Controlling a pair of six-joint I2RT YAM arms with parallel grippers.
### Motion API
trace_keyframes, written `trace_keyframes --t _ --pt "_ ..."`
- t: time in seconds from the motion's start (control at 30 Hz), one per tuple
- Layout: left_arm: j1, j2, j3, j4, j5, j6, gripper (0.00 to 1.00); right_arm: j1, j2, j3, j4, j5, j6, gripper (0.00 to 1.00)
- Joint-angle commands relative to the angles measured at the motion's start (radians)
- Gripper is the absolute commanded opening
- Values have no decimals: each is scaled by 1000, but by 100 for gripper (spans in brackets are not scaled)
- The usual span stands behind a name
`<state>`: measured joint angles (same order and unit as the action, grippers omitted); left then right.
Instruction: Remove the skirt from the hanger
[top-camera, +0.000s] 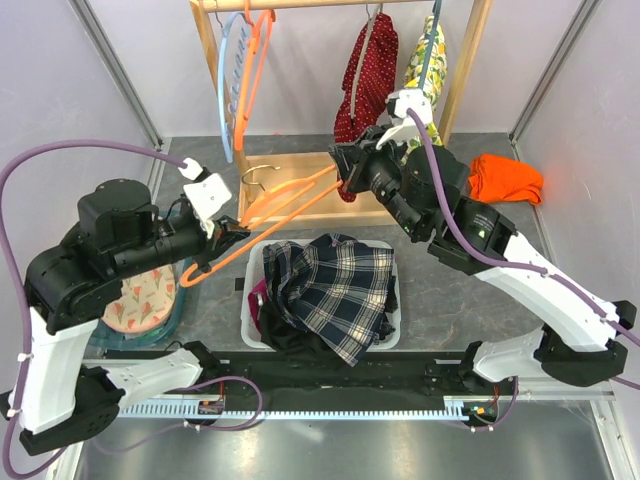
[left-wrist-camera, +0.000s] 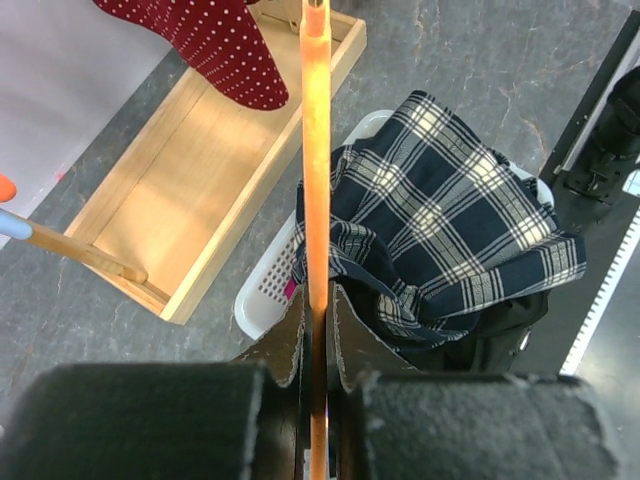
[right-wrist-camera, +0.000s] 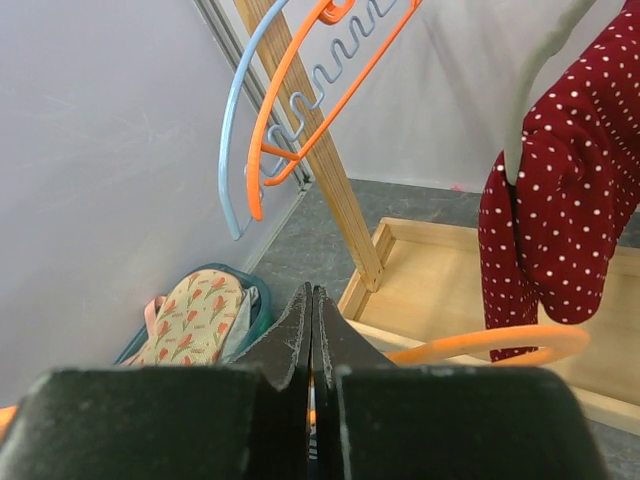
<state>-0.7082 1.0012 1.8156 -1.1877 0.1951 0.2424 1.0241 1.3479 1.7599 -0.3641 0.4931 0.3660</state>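
The plaid skirt (top-camera: 335, 285) lies crumpled in the white basket (top-camera: 394, 326), off the hanger; it also shows in the left wrist view (left-wrist-camera: 450, 220). The pale orange hanger (top-camera: 290, 205) is held in the air above and behind the basket, between both grippers. My left gripper (top-camera: 232, 238) is shut on the hanger's bar (left-wrist-camera: 316, 150), which runs straight through its jaws (left-wrist-camera: 320, 300). My right gripper (top-camera: 345, 170) is shut on the hanger's other end; its jaws (right-wrist-camera: 312, 300) are pressed together with orange showing between them, and the hanger's curve (right-wrist-camera: 480, 343) sticks out to the right.
A wooden rack with a tray base (top-camera: 300, 178) stands behind, carrying a light-blue and a red-orange hanger (top-camera: 245, 70) and a red dotted garment (top-camera: 365, 70). An orange cloth (top-camera: 505, 178) lies at the right. A teal basket with floral cloth (top-camera: 145, 300) sits at the left.
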Motion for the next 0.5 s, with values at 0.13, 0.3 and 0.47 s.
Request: trace_keyframes --t 0.13,0.3,0.47 --pt "0 30 189 54 52 -11 2 1 -81 -137 22 44 39 0" --pt "0 56 257 62 76 -57 2 1 -79 -151 27 51 39 0" --pt "0 56 314 62 17 -63 2 -1 -93 -128 2 107 16 8"
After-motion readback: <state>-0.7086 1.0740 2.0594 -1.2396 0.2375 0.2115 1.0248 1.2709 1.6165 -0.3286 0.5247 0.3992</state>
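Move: Beside the right hand's shut fingers is the right end of the orange hanger, about 3 cm to their right and 3 cm below; from the left hand, which already grips the hanger, that end is some 12 cm ahead, 23 cm right and slightly above. The hanging orange hanger is roughly 38 cm ahead and 5 cm right of the left hand. From the right hand, the polka-dot garment hangs about 25 cm ahead and 3 cm right, the plaid skirt lies roughly 6 cm back, 7 cm left and 48 cm down. Lifting the orange hanger about 5 cm in its unchanged grip, the left hand eases slightly back and rolls a few degrees, its right side rising. The right hand, fingers still practically shut, sinks roughly 2.5 cm and shifts a little right, its tips seeming to rest on the hanger's right end, then stops there. ##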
